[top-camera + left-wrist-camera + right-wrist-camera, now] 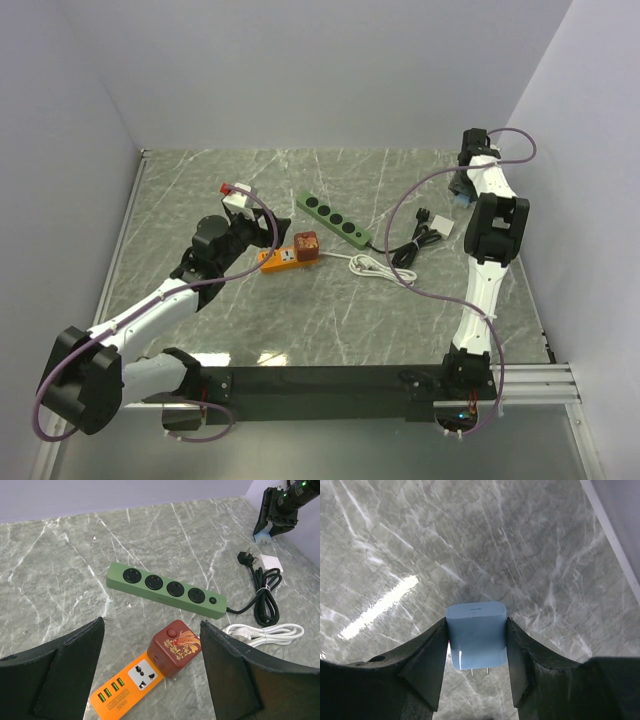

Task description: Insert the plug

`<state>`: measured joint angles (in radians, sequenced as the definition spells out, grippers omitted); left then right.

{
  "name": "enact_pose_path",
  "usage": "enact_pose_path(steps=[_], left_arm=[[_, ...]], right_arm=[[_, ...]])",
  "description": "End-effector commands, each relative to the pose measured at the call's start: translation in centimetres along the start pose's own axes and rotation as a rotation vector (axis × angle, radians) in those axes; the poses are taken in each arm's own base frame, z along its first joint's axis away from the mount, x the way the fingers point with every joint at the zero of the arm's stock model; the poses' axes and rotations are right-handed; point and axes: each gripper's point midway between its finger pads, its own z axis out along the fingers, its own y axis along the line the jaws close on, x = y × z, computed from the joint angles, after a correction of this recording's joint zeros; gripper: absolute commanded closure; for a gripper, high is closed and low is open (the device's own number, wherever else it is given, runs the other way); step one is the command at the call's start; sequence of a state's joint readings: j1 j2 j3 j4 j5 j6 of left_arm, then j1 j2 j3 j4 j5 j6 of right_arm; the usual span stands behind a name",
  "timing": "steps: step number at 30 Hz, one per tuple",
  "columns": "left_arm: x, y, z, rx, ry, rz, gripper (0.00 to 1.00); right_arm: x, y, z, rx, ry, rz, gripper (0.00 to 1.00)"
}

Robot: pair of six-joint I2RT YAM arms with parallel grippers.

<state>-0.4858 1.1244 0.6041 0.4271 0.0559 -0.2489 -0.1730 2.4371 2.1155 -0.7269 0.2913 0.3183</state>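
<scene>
My right gripper (pixel 476 623) is shut on a light blue plug (pixel 477 637), a finger (pixel 427 662) pressing on each side, its two metal prongs pointing back toward the wrist over the marble. From above, that gripper (pixel 462 196) is at the far right by the wall. The orange power strip (pixel 125 687) lies below my open left gripper (pixel 152 625), with a free white universal socket and a dark red cube adapter (pixel 175 649) plugged into its end. The strip (pixel 280 260) sits mid-table just right of the left gripper (pixel 262 234).
A green four-socket power strip (pixel 335 219) lies diagonally behind the orange one, its black cable (pixel 415 242) coiled to the right. A white cable (pixel 380 268) and a small white adapter (pixel 441 224) lie nearby. White walls close the left, back and right sides.
</scene>
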Motion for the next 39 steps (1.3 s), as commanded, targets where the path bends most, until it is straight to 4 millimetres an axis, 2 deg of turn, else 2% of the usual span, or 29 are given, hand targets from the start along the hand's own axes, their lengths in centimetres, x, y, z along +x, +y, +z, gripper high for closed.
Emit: enact_pose_path(steps=[1, 3, 4, 6, 8, 9, 10, 11, 12, 13, 14, 15, 16, 17, 18, 19, 20, 21, 22, 23, 24, 26, 27, 28, 29, 30, 32, 33, 39], left_arm=[[-2.4, -0.5, 0.0, 0.02, -0.055, 0.007, 0.17], [-2.5, -0.6, 0.0, 0.024, -0.059, 0.007, 0.17], [-2.4, -0.7, 0.1, 0.032, -0.058, 0.011, 0.17], [-2.3, -1.1, 0.1, 0.054, -0.06, 0.015, 0.18], [-2.1, -1.4, 0.3, 0.071, -0.054, 0.02, 0.18], [-2.0, -1.7, 0.4, 0.087, -0.052, 0.021, 0.19], [-1.8, -1.9, 0.7, 0.091, -0.05, 0.022, 0.19], [-1.8, -2.5, 0.9, 0.106, -0.047, 0.026, 0.19], [-1.7, -2.8, 1.1, 0.111, -0.041, 0.029, 0.19], [-1.6, -3.0, 1.5, 0.106, -0.036, 0.036, 0.2], [-1.4, -3.8, 1.6, 0.118, -0.035, 0.042, 0.2], [-1.2, -3.9, 1.8, 0.115, -0.035, 0.045, 0.2], [-1.2, -4.3, 1.9, 0.121, -0.039, 0.041, 0.2], [-1.6, -4.9, 1.9, 0.135, -0.058, 0.024, 0.2], [-1.9, -5.1, 1.8, 0.142, -0.071, 0.013, 0.2], [-2.0, -5.3, 1.7, 0.144, -0.077, 0.001, 0.2], [-2.6, -5.5, 1.6, 0.149, -0.099, -0.016, 0.2], [-2.9, -5.6, 1.6, 0.15, -0.111, -0.021, 0.19], [-3.4, -5.8, 1.4, 0.155, -0.127, -0.025, 0.19], [-3.7, -5.9, 1.4, 0.153, -0.138, -0.034, 0.19], [-4.4, -6.0, 1.4, 0.157, -0.163, -0.037, 0.19], [-5.1, -6.1, 1.4, 0.152, -0.19, -0.044, 0.19], [-5.8, -6.3, 1.4, 0.158, -0.213, -0.046, 0.19], [-6.2, -6.4, 1.4, 0.161, -0.227, -0.051, 0.19], [-6.4, -6.7, 1.4, 0.172, -0.236, -0.058, 0.19], [-7.0, -7.0, 1.5, 0.184, -0.26, -0.063, 0.19], [-7.8, -7.6, 1.5, 0.206, -0.285, -0.081, 0.19], [-7.9, -7.9, 1.6, 0.216, -0.289, -0.085, 0.19], [-8.9, -9.9, 2.5, 0.26, -0.317, -0.09, 0.19]], right_arm=[[-0.9, 0.3, -0.3, -0.036, -0.009, -0.013, 0.65], [-0.7, 0.6, -0.5, -0.059, -0.001, -0.015, 0.83], [-0.1, 0.6, -0.4, -0.061, 0.014, -0.011, 1.0], [-0.7, 1.0, -1.9, -0.1, -0.009, 0.002, 1.0], [0.1, 1.4, -2.9, -0.123, -0.008, 0.01, 1.0], [-1.2, 1.5, -5.5, -0.146, -0.06, 0.022, 1.0], [0.4, 2.1, -6.2, -0.151, -0.045, 0.008, 1.0], [0.1, 2.7, -7.5, -0.173, -0.084, 0.011, 1.0], [-1.2, 2.9, -10.8, -0.208, -0.151, 0.023, 1.0], [0.9, 4.3, -11.9, -0.232, -0.141, -0.002, 1.0], [-0.5, 5.1, -15.4, -0.292, -0.221, 0.012, 1.0], [0.0, 6.2, -17.0, -0.346, -0.238, -0.002, 1.0], [2.4, 8.5, -18.6, -0.401, -0.233, -0.052, 1.0], [1.7, 9.2, -21.9, -0.46, -0.302, -0.042, 1.0], [3.4, 10.4, -22.9, -0.514, -0.293, -0.074, 1.0], [3.9, 11.2, -24.5, -0.564, -0.312, -0.078, 1.0], [4.0, 12.4, -27.9, -0.643, -0.365, -0.077, 1.0], [5.5, 13.1, -28.7, -0.704, -0.348, -0.093, 1.0], [6.0, 13.6, -30.1, -0.754, -0.357, -0.081, 1.0], [6.0, 14.5, -33.5, -0.843, -0.414, -0.073, 1.0], [7.4, 15.0, -34.1, -0.888, -0.4, -0.088, 1.0], [7.9, 15.5, -38.0, -1.011, -0.437, -0.073, 1.0], [9.0, 16.2, -39.7, -1.068, -0.439, -0.089, 1.0], [10.3, 16.4, -40.1, -1.108, -0.414, -0.086, 1.0], [10.2, 16.4, -42.0, -1.164, -0.443, -0.075, 1.0], [12.1, 16.9, -42.6, -1.195, -0.406, -0.091, 1.0], [12.6, 17.4, -44.7, -1.259, -0.433, -0.087, 1.0], [13.8, 17.8, -45.2, -1.284, -0.417, -0.099, 1.0], [16.8, 19.9, -47.9, -1.392, -0.363, -0.114, 1.0]])
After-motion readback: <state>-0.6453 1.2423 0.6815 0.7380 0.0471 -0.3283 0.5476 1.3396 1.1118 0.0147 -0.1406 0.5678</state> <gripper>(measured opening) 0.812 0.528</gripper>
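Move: The blue plug, already pinched in the right gripper at the table's far right, lies about 55 cm to the left gripper's right, 20 cm ahead and 19 cm lower. Seen from the left gripper, the red plug is 6 cm ahead, 8 cm right and 16 cm down, and the green strip 15 cm ahead, 16 cm right. From the right gripper, the open left gripper is thus 55 cm left, 20 cm back, 19 cm up; the white block is 7 cm left, 8 cm back. Keep the right fingers shut on the blue plug and draw it back a little, then sweep it fast left, up and back, about 40 cm leftward, to the open left gripper, swinging the fingers from steeply down to nearly level, pointing forward-left. Ease the left gripper right, then also up, about 7 cm each way, tips tilting up, fingers staying open. ##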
